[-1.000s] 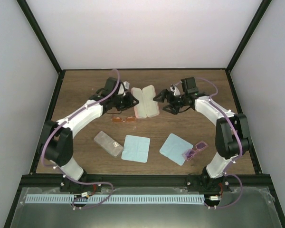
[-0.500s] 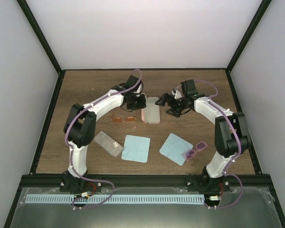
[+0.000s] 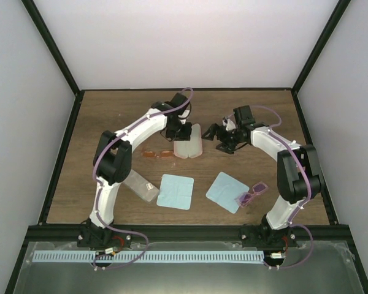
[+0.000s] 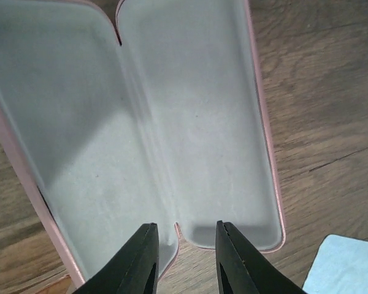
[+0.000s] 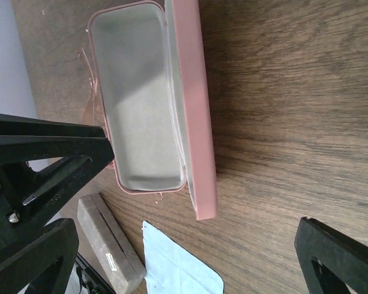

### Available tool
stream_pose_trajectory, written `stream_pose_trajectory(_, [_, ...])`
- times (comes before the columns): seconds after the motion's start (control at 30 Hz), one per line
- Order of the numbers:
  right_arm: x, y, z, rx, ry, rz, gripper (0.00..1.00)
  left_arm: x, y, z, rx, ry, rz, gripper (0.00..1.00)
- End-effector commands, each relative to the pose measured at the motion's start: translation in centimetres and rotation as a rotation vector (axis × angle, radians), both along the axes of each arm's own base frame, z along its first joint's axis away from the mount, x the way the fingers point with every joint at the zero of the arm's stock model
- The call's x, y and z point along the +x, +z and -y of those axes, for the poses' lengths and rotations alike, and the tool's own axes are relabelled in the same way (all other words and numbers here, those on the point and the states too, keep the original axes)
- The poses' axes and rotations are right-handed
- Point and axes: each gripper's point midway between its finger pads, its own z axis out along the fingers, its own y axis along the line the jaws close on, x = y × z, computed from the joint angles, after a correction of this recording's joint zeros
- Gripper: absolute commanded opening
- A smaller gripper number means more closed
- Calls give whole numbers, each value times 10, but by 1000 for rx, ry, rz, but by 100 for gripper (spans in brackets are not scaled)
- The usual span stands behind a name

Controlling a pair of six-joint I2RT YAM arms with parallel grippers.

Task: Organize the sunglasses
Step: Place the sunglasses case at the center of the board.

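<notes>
The orange-lensed sunglasses point(image 3: 159, 155) lie on the table just left of the open pink case point(image 3: 188, 145). The purple-pink sunglasses point(image 3: 253, 195) rest at the right edge of a blue cloth. My left gripper point(image 3: 179, 131) hovers over the case's near end; in the left wrist view its fingers point(image 4: 144, 257) stand a little apart, open, either side of the hinge notch of the case point(image 4: 190, 122), gripping nothing. My right gripper point(image 3: 218, 136) is wide open to the right of the case point(image 5: 193, 110), whose right half is tilted up on edge.
A grey closed case point(image 3: 140, 185) lies at the front left, also seen as the grey case point(image 5: 107, 245). Two light blue cloths point(image 3: 175, 191) point(image 3: 227, 191) lie in front of the pink case. Black frame posts border the table.
The left arm swung right and now reaches over the pink case. The case shifted slightly toward the front and its halves folded partly. The left jaws parted a little. The right gripper barely moved.
</notes>
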Motion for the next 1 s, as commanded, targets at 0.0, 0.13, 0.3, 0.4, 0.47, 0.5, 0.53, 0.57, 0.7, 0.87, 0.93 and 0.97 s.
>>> stream_pose_trajectory(0.0, [1, 7, 5, -10, -4, 38, 100, -12, -9, -2, 19, -36, -39, 29])
stream_pose_trajectory(0.13, [1, 0, 5, -10, 1, 25, 99, -9, 0, 2, -13, -36, -13, 34])
stream_pose_trajectory(0.3, [2, 1, 3, -5, 6, 29, 94, -4, 19, 10, -69, -30, 27, 49])
stream_pose_trajectory(0.4, [3, 3, 3, -4, 5, 33, 89, -2, 35, 18, -125, -29, 53, 57])
stream_pose_trajectory(0.47, [3, 3, 4, -11, 0, 36, 84, 0, 43, 26, -169, -31, 67, 60])
stream_pose_trajectory(0.5, [4, 5, 6, -18, -7, 40, 80, 1, 45, 31, -186, -32, 70, 61])
stream_pose_trajectory(0.53, [5, 6, 8, -29, -19, 44, 76, 2, 46, 35, -197, -30, 73, 62])
stream_pose_trajectory(0.57, [6, 8, 12, -47, -42, 49, 67, 2, 45, 39, -203, -29, 73, 62])
stream_pose_trajectory(0.7, [13, 25, 38, -139, -178, 132, 40, 6, 33, 57, -200, -11, 50, 63])
stream_pose_trajectory(0.87, [12, 42, 55, -156, -241, 173, 31, 7, 12, 81, -145, -39, 53, 62])
stream_pose_trajectory(0.93, [9, 43, 58, -158, -245, 174, 31, 7, -2, 85, -119, -40, 38, 62])
stream_pose_trajectory(0.97, [7, 44, 59, -158, -242, 176, 31, 8, -9, 84, -98, -33, 35, 61])
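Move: The sunglasses case lies open, its middle about 9 cm below the left hand, some 2 cm to that hand's right and 2 cm back. From the left hand, the orange sunglasses are roughly 9 cm left and 8 cm back, and the left blue cloth 3 cm left and 22 cm back. From the right hand, the case is about 11 cm left, 1 cm ahead and 10 cm below; the right blue cloth is some 20 cm back and 5 cm right. Rightward over the case's right half goes the left hand, about 8 cm, after a slight dip and a rise of some 3 cm, sinking a little again at the end; its fingers spread from about a quarter to over half open. The right hand first waits, closing from wide open to about a third, then draws off up and right, some 4 cm each way, turning clockwise. ##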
